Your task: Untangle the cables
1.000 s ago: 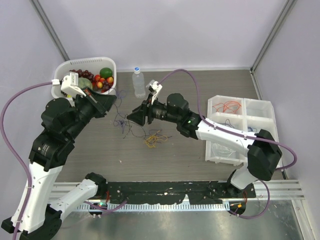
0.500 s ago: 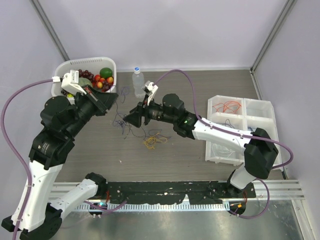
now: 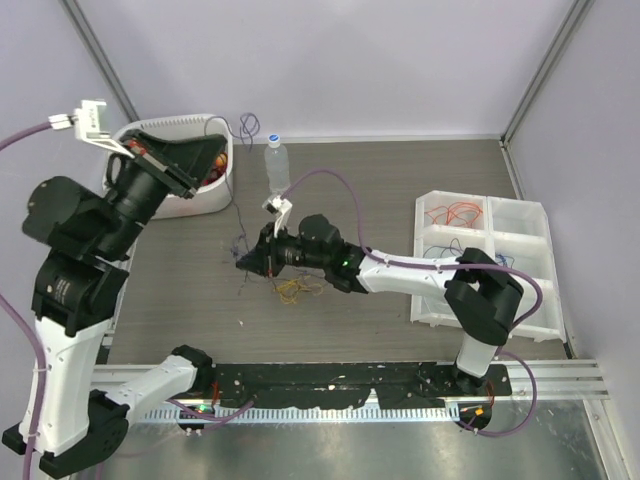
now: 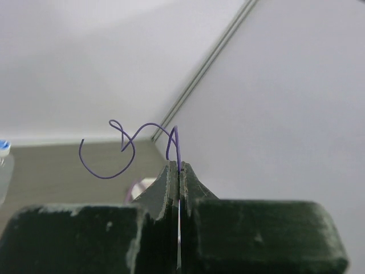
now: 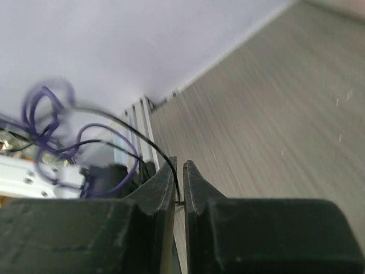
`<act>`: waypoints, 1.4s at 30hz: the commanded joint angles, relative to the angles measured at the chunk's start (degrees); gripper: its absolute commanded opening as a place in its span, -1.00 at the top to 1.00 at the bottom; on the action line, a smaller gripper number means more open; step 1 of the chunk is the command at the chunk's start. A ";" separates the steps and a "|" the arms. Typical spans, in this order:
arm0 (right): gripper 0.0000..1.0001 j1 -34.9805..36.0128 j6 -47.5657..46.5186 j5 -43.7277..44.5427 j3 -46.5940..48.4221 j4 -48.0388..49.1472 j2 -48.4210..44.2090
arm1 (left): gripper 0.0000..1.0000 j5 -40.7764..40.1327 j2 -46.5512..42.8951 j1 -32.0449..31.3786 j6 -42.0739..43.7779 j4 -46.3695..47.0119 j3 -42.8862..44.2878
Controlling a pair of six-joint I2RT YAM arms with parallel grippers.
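My left gripper [image 3: 224,151] is raised high beside the basket and shut on a purple cable [image 3: 237,195], which hangs from it down to the tangle of cables [image 3: 244,247] on the table. In the left wrist view that purple cable [image 4: 105,173] curls out from the closed left gripper [image 4: 178,166]. Above the tangle, my right gripper [image 3: 241,263] has its jaws drawn almost together on a black cable [image 5: 142,137], seen at the right gripper [image 5: 178,166] in the right wrist view, with blurred purple loops [image 5: 132,155] behind. Yellow and orange cables [image 3: 294,289] lie just right of it.
A white basket [image 3: 190,205] of fruit stands at the back left under the left arm. A clear water bottle [image 3: 276,166] stands behind the tangle. At the right sits a white compartment tray [image 3: 520,215] holding orange cables [image 3: 460,212] and other thin ones.
The left arm has lifted up and left, drawing the purple cable up above the basket. The right gripper has moved left and down toward the tangle and closed its jaws on a black cable.
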 commanded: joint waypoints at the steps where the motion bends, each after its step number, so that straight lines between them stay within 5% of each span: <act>1: 0.67 0.71 2.15 5.11 -5.35 2.28 0.25 | 1.00 2.75 0.69 0.32 0.77 8.56 7.83; 5: 0.48 0.45 0.39 9.33 -8.70 -0.98 -1.77 | 1.00 -0.85 1.13 0.32 2.61 7.42 11.19; 18: 0.55 -4.20 8.21 18.13 -14.41 -8.80 5.70 | 1.00 -3.84 5.61 0.32 4.64 9.18 24.61; 26: 0.07 -8.95 9.72 18.21 -18.29 -10.46 5.10 | 1.00 -4.28 12.64 0.32 6.93 9.62 42.12; 34: -0.40 -9.31 -5.29 28.31 -9.51 -34.49 -11.50 | 1.00 -4.55 9.05 0.32 7.36 8.48 27.91; 42: -0.42 -9.66 -12.88 28.85 3.24 -50.54 -19.78 | 1.00 -5.25 5.27 0.32 7.63 6.11 9.28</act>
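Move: The right gripper pinches the dark grey cable. The yellow cable on the table, beside which the grey one is to be laid, lies about 7 cm ahead, 8 cm to its right and 24 cm below. The left gripper holds the purple cable high up; from it, the pinched grey strand is roughly 30 cm below, about level and 2 cm right. The bottle stands some 33 cm ahead of the left hand, 6 cm right and 46 cm below. Lower the right gripper about 22 cm with the grey cable, shifting rightward towards the yellow one, then open the fingers to let go and lift away up, right and a little forward. Keep the left fingers shut on the purple cable: raise it some 22 cm while drawing back and left, then bring it forward and halfway down again. ##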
